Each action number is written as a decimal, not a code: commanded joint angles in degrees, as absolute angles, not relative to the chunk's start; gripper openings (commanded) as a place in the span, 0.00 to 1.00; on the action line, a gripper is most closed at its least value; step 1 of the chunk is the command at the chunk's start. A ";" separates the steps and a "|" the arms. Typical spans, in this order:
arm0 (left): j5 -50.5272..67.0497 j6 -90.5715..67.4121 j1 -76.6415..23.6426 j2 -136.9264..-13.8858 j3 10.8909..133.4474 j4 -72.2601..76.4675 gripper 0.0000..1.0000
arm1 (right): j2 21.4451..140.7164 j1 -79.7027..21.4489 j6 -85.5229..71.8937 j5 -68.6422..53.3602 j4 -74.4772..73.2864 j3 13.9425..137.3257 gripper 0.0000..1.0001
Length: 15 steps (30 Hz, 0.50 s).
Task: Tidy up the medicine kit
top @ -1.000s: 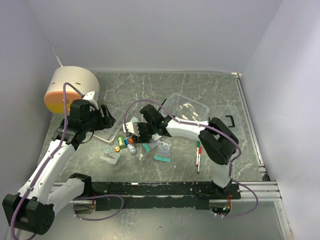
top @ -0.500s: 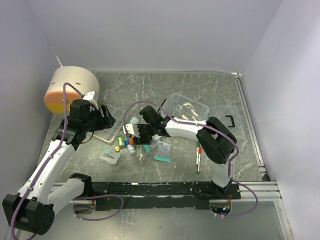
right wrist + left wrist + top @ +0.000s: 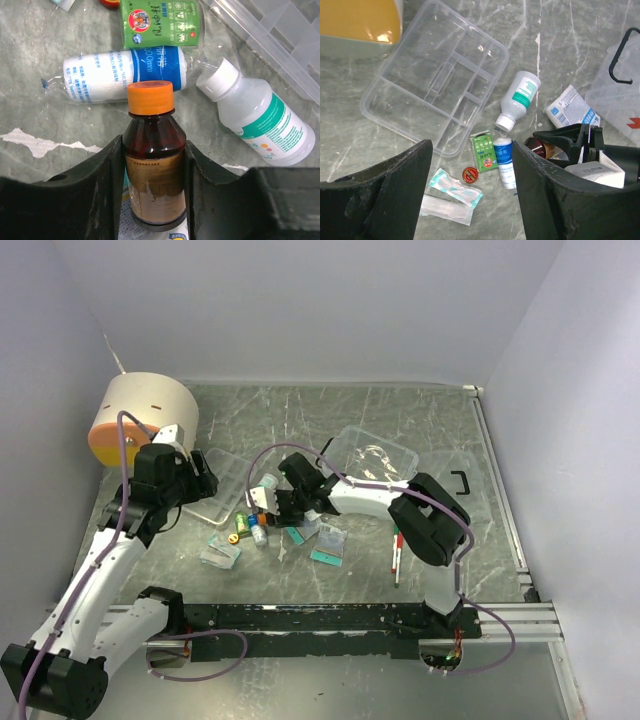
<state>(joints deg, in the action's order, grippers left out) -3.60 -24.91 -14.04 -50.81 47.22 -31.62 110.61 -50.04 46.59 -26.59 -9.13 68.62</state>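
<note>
My right gripper (image 3: 154,146) is shut on a brown bottle (image 3: 154,165) with an orange cap, one finger pressed against each side; it also shows in the left wrist view as brown bottle (image 3: 540,147). The medicine kit (image 3: 378,454), a clear box, lies behind my right arm, and its black handle (image 3: 621,59) shows in the left wrist view. Its clear compartment tray (image 3: 435,82) lies empty at the left. My left gripper (image 3: 471,155) hangs open above the loose items, holding nothing.
Beside the bottle lie a white bottle (image 3: 260,122), a blue bandage roll (image 3: 120,67), a green packet (image 3: 162,22), a red tin (image 3: 469,174), plaster packets (image 3: 455,187) and a gauze pack (image 3: 567,110). A beige-and-orange drum (image 3: 145,415) stands back left. A pen (image 3: 396,550) lies at the right.
My right gripper's fingers have closed onto the brown bottle. The left arm has drawn back slightly to the left, still open.
</note>
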 commanded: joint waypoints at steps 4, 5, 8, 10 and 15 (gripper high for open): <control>-7.48 -25.52 -14.24 -47.92 48.90 -32.02 0.76 | 102.53 -49.89 35.24 -25.86 5.90 63.90 0.24; -7.04 -25.50 -14.24 -47.87 48.81 -31.88 0.76 | 100.93 -49.76 32.11 -25.55 9.02 62.84 0.24; -6.09 -25.49 -14.21 -48.14 48.86 -31.73 0.76 | 96.34 -49.33 21.87 -22.47 17.27 59.70 0.24; -4.84 -25.13 -14.24 -48.41 48.94 -31.54 0.76 | 93.94 -49.36 14.00 -13.08 19.88 59.31 0.25; -2.19 -24.79 -14.24 -48.69 48.64 -30.52 0.76 | 88.70 -49.29 -4.90 10.60 11.99 62.44 0.25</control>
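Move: The right hand already has the brown bottle, down at table level; the clear box it is probably bound for lies some 20 cm to its right and 13 cm farther out, at about the same height. The white bottle is roughly 6 cm ahead and 3 cm left, the blue-white roll about 4 cm left and 3 cm back, the flat white packet 7 cm right and 4 cm ahead. From the left hand the clear box is about 34 cm right, 12 cm ahead and 16 cm below. Keeping the brown bottle pinched round its body, the right hand starts slowly, then lifts it fast, about 13 cm straight up away from the roll and packets, and only in the last part also reaches some 4 cm forward. As it climbs, the wrist turns about 30 degrees clockwise and tips the fingers up from a steep downward slant to nearly level, so that the orange cap points left and somewhat outward; the grip stays unchanged. ##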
